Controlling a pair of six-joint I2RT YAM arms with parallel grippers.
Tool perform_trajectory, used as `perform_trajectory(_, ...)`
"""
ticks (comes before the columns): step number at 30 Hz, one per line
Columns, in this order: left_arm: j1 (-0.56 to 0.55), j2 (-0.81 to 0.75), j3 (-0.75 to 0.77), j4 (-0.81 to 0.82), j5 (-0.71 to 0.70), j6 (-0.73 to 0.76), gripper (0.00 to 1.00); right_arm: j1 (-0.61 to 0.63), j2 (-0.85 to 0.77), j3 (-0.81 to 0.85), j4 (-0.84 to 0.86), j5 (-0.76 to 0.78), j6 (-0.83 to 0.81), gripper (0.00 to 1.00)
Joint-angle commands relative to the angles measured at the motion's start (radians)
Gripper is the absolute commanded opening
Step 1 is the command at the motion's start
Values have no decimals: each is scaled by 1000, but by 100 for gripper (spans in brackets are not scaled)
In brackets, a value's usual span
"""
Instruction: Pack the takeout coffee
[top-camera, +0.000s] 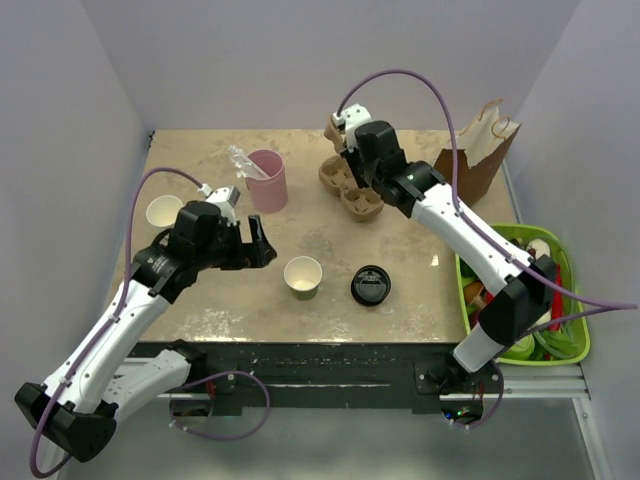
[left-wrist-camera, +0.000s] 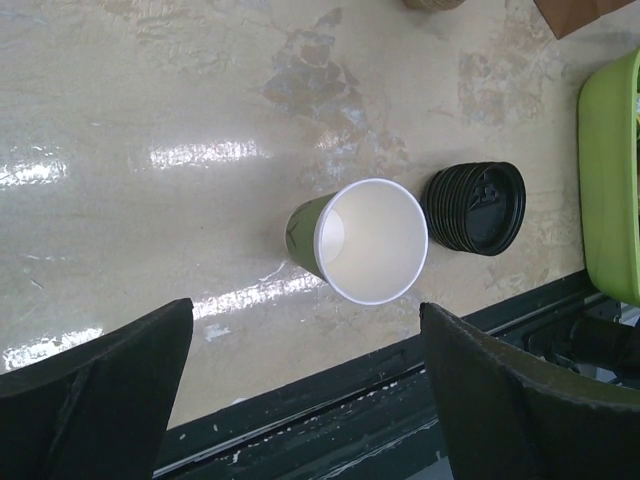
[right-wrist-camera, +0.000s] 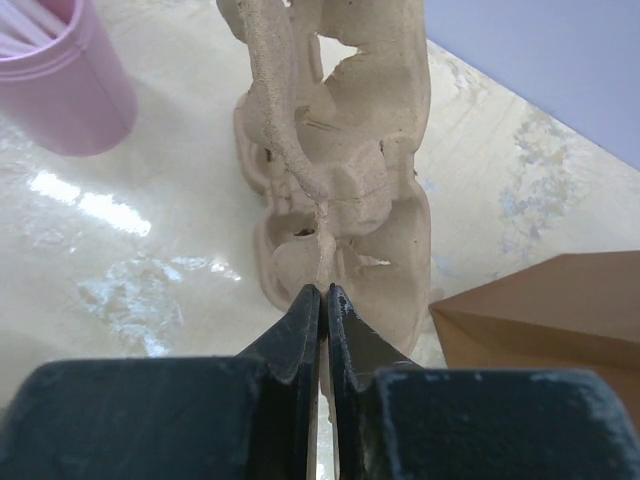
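No cup with a black lid shows in any view. An olive-green paper cup (top-camera: 303, 277) stands open and lidless at the table's front middle; it also shows in the left wrist view (left-wrist-camera: 370, 240). A stack of black lids (top-camera: 370, 285) lies just right of it, also in the left wrist view (left-wrist-camera: 478, 208). My left gripper (top-camera: 258, 243) is open and empty, left of the cup and apart from it (left-wrist-camera: 305, 310). My right gripper (top-camera: 345, 135) is at the back, shut on the edge of a cardboard cup carrier (right-wrist-camera: 330, 150).
A pink tumbler (top-camera: 267, 180) with straws stands at the back left. A white lidless cup stands at the left edge. More carriers (top-camera: 355, 190) lie under the right gripper. A brown paper bag (top-camera: 480, 150) stands at the back right, and a green basket (top-camera: 568, 262) at the right edge.
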Motion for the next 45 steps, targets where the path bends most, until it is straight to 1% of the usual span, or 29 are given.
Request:
perform_trajectory(1, -3, -43, 26, -29, -17, -30, 100, 91, -75, -59, 9, 12, 30, 0)
perform_trajectory(4, -3, -54, 18, -42, -25, -33, 100, 155, -92, -110, 17, 19, 43, 0)
perform_trajectory(5, -3, -56, 18, -46, -27, -34, 100, 196, -89, -133, 18, 27, 46, 0)
perform_trajectory(7, -2, -71, 10, -62, -36, -40, 100, 244, -70, -157, 14, 61, 57, 0)
perform_trajectory(8, -3, -77, 7, -65, -40, -40, 100, 290, -61, -183, 17, 71, 62, 0)
perform_trajectory(11, -3, -105, -16, -71, -57, -50, 100, 338, -7, -222, 49, 107, 95, 0)
perform_trajectory(16, -3, -120, -42, -94, -62, -62, 100, 358, 130, -214, 84, 160, 181, 0)
perform_trajectory(18, -3, -128, -55, -106, -74, -65, 100, 364, 158, -210, 103, 180, 198, 0)
perform_trajectory(21, -3, -151, -66, -117, -76, -74, 100, 373, 217, -208, 115, 199, 217, 3)
perform_trajectory(23, -3, -157, -66, -123, -76, -76, 100, 379, 258, -199, 103, 199, 244, 7)
perform_trajectory(25, -3, -161, -68, -131, -100, -77, 100, 387, 278, -188, 88, 188, 267, 14)
perform_trajectory(26, -3, -163, -66, -132, -100, -77, 100, 390, 284, -188, 78, 191, 295, 25)
perform_trajectory(28, -3, -164, -63, -138, -102, -77, 100, 401, 270, -187, 71, 191, 312, 39)
perform_trajectory(29, -3, -166, -60, -140, -100, -77, 100, 402, 251, -184, 58, 191, 338, 48)
perform_trajectory(32, -2, -167, -52, -143, -100, -74, 100, 402, 197, -167, 20, 186, 413, 56)
perform_trajectory(33, -3, -168, -51, -142, -99, -73, 100, 402, 157, -161, 9, 187, 434, 61)
perform_trajectory(34, -3, -168, -51, -139, -99, -73, 100, 402, 142, -150, -9, 202, 459, 64)
perform_trajectory(36, -3, -164, -51, -135, -94, -67, 100, 402, 88, -136, -86, 239, 554, 69)
perform_trajectory(37, -3, -164, -51, -134, -94, -65, 100, 402, 68, -139, -116, 274, 595, 69)
perform_trajectory(38, -3, -163, -51, -132, -93, -63, 100, 402, 48, -148, -186, 294, 697, 70)
perform_trajectory(39, -3, -158, -51, -129, -93, -57, 100, 402, 27, -165, -214, 297, 742, 70)
perform_trajectory(40, -3, -157, -51, -128, -94, -54, 100, 402, -18, -211, -240, 306, 793, 70)
perform_trajectory(41, -3, -155, -51, -126, -96, -53, 100, 402, -36, -236, -286, 321, 888, 70)
perform_trajectory(43, -3, -146, -51, -119, -96, -43, 100, 402, -84, -292, -314, 309, 948, 69)
perform_trajectory(44, -3, -143, -51, -114, -96, -40, 100, 402, -98, -308, -349, 279, 1009, 68)
perform_trajectory(45, -3, -134, -52, -109, -93, -33, 100, 402, -110, -323, -357, 260, 1031, 66)
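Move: The cup tray already hangs pinched in the right fingers; the open spot it goes to lies about 10 cm back, 12 cm to the left and 23 cm below. The tray stack is some 5 cm ahead and 3 cm left; the paper cup stands 21 cm back and 15 cm left, the black lids 20 cm back and 2 cm right, all roughly 20 cm lower. From the left hand, that spot is about 8 cm ahead, 11 cm right and 16 cm down. The cup tray, still pinched in the right hand, is carried back and left away from the tray stack, then lowered about 20 cm in all to the table ahead of the paper cup. The right fingers open there and let go; the hand rises some 11 cm, drawing right and back towards the black lids with its left side rolling up. The open left hand backs off about 5 cm, back and left. ##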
